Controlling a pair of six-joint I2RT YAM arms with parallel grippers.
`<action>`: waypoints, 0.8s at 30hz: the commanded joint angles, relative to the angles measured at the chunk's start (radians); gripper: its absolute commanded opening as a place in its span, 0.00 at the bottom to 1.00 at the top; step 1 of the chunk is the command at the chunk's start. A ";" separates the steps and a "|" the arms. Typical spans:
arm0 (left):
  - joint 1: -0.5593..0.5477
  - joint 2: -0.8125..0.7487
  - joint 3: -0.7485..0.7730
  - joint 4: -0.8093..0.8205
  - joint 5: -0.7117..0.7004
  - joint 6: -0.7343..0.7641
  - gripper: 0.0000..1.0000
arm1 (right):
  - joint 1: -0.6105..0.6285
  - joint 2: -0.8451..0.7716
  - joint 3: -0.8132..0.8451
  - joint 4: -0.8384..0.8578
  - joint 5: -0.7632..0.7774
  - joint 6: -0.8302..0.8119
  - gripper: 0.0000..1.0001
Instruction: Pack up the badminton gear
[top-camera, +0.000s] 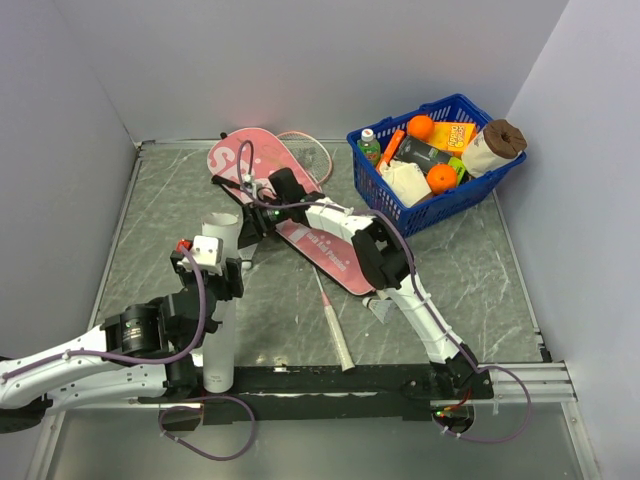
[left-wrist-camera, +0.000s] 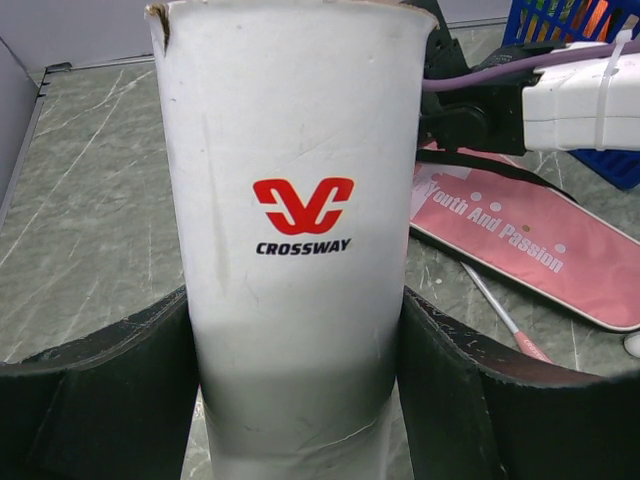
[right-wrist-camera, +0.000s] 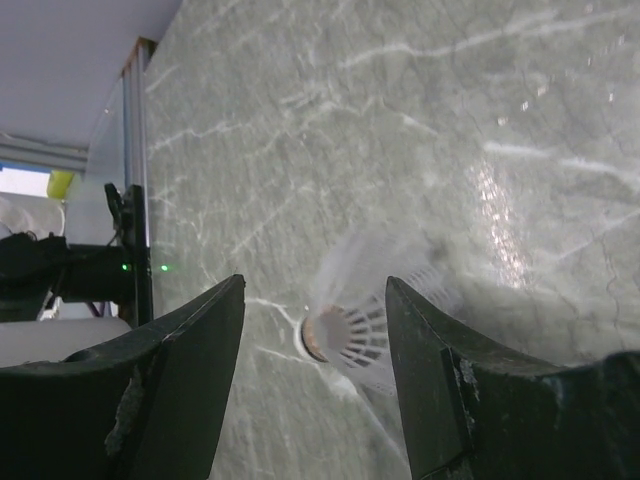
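Note:
My left gripper (top-camera: 215, 282) (left-wrist-camera: 295, 330) is shut on the long white tube (top-camera: 220, 320) (left-wrist-camera: 290, 150), lettered "CROSSWAY", and holds it upright near the front left. My right gripper (top-camera: 246, 214) (right-wrist-camera: 315, 290) is open low over the table, beside the pink "SPORT" bag (top-camera: 336, 262) (left-wrist-camera: 520, 235). A white shuttlecock (right-wrist-camera: 365, 315) shows blurred between the open fingers, not gripped; I cannot tell whether it lies on the table. One pink racket's shaft and white handle (top-camera: 336, 335) (left-wrist-camera: 495, 305) lie in front of the bag. A pink racket hoop (top-camera: 312, 150) shows behind the bag.
A blue basket (top-camera: 455, 205) of groceries stands at the back right, its corner also in the left wrist view (left-wrist-camera: 570, 20). A small white object (top-camera: 381, 305) lies under the right arm. Grey walls close the table's back and sides.

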 joint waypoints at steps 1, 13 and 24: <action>0.005 -0.009 0.044 0.023 -0.005 -0.010 0.13 | 0.008 -0.046 -0.026 -0.017 -0.009 -0.057 0.64; 0.005 0.003 0.038 0.049 0.028 0.022 0.13 | 0.005 -0.135 -0.159 0.026 -0.036 -0.072 0.03; 0.005 0.050 0.001 0.167 0.189 0.142 0.14 | -0.009 -0.383 -0.441 0.193 0.015 -0.009 0.00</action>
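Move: The shuttlecock lies just below the right hand's open fingers, about 4 cm down and 2 cm back, cork towards the robot; the racket bag's middle is some 8 cm ahead and 12 cm to the right of that hand. The mouth of the tube the left hand holds is roughly 10 cm back, 4 cm left and 28 cm above the right hand. From the left hand the shuttlecock is about 14 cm ahead, 4 cm right and 24 cm below. Right hand sinks 3 cm, pinches the shuttlecock and rises again, going 5 cm back-right; left swings tube right. ##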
